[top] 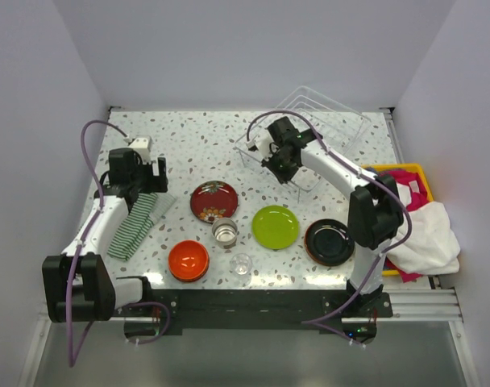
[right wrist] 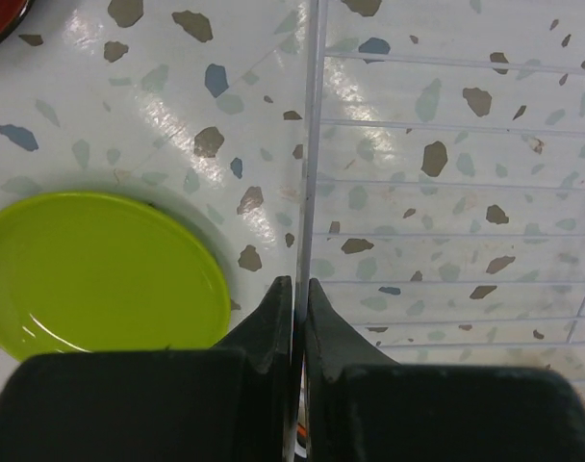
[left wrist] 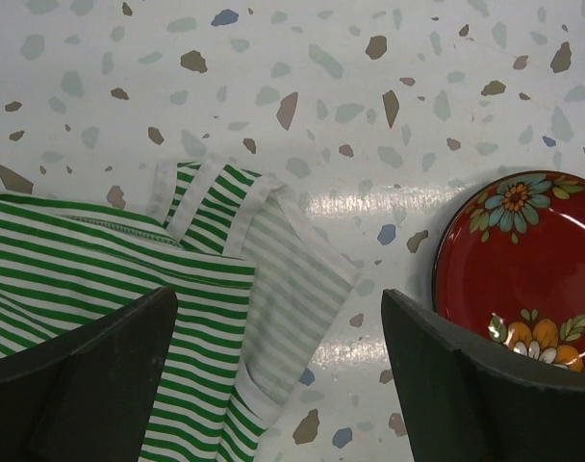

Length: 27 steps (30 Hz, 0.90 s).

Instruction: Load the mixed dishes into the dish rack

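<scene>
The clear dish rack point(top: 325, 121) stands at the back right, tilted, with no dishes in it. My right gripper point(top: 279, 165) point(right wrist: 300, 284) is shut on its thin near rim point(right wrist: 312, 144). On the table in front lie a dark red plate point(top: 213, 201) point(left wrist: 523, 260), lime green plate point(top: 276, 226) point(right wrist: 100, 269), black plate point(top: 329, 242), orange bowl point(top: 188, 260), steel cup point(top: 224, 232) and glass point(top: 241, 264). My left gripper point(top: 152, 179) point(left wrist: 278, 298) hangs open over the table between the striped cloth and the red plate, holding nothing.
A green-white striped cloth point(top: 139, 222) point(left wrist: 100, 260) lies at the left beside my left arm. A yellow bin point(top: 406, 173) with red and white cloths point(top: 426, 234) sits at the right edge. White walls enclose the table on three sides.
</scene>
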{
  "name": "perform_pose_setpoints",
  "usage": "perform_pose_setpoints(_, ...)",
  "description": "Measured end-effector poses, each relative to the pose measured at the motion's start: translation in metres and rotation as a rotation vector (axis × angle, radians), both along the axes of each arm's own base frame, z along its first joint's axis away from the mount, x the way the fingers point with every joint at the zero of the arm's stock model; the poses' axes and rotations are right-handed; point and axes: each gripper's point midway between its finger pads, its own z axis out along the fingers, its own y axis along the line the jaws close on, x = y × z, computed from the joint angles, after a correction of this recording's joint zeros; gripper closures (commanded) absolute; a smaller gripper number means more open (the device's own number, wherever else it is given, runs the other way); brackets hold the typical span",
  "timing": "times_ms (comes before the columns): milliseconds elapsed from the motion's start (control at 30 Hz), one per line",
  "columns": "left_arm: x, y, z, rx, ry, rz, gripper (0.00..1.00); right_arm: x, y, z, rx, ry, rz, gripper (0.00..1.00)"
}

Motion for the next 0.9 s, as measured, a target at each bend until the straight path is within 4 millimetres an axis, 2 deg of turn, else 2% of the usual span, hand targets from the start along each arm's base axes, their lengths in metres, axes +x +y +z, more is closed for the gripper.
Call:
perform_pose_setpoints(267,-0.003,0.0,-0.005,0.003,0.013,-0.006,0.09,-0.017,-0.006,-0.002,-0.015,0.002,0.162,1.0)
perform_pose_setpoints(500,-0.005,-0.001,-0.007,0.005,0.017,-0.015,0.09,-0.023,-0.009,-0.003,-0.023,-0.008,0.238,1.0)
perform_pose_setpoints(800,-0.006,-0.004,-0.008,-0.002,0.025,-0.033,0.1,-0.03,-0.024,-0.012,-0.069,-0.093,0.352,1.0)
perform_pose_setpoints(900,-0.007,-0.004,-0.009,-0.003,0.029,-0.035,0.1,-0.057,-0.027,-0.012,-0.067,-0.035,0.437,1.0)
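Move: The right hand is shut on the rail at the dish rack's near-left end; the rack's middle lies about 10 cm ahead, 5 cm to the right and 5 cm lower. The rail is being brought towards the green plate, 13 cm back and 2 cm left, roughly 9 cm below. The red plate sits 6 cm back and 18 cm left, the black plate 17 cm back and 12 cm right. From the left hand the green plate is some 11 cm back and 32 cm right. Still pinching the dish rack's end rail, the right hand draws it back about 5 cm towards the green plate and some 3 cm to the right, sinking slightly late on. All the while the wrist turns counter-clockwise, a bit over 20 degrees, swinging the rack with it; the fingers stay shut. ##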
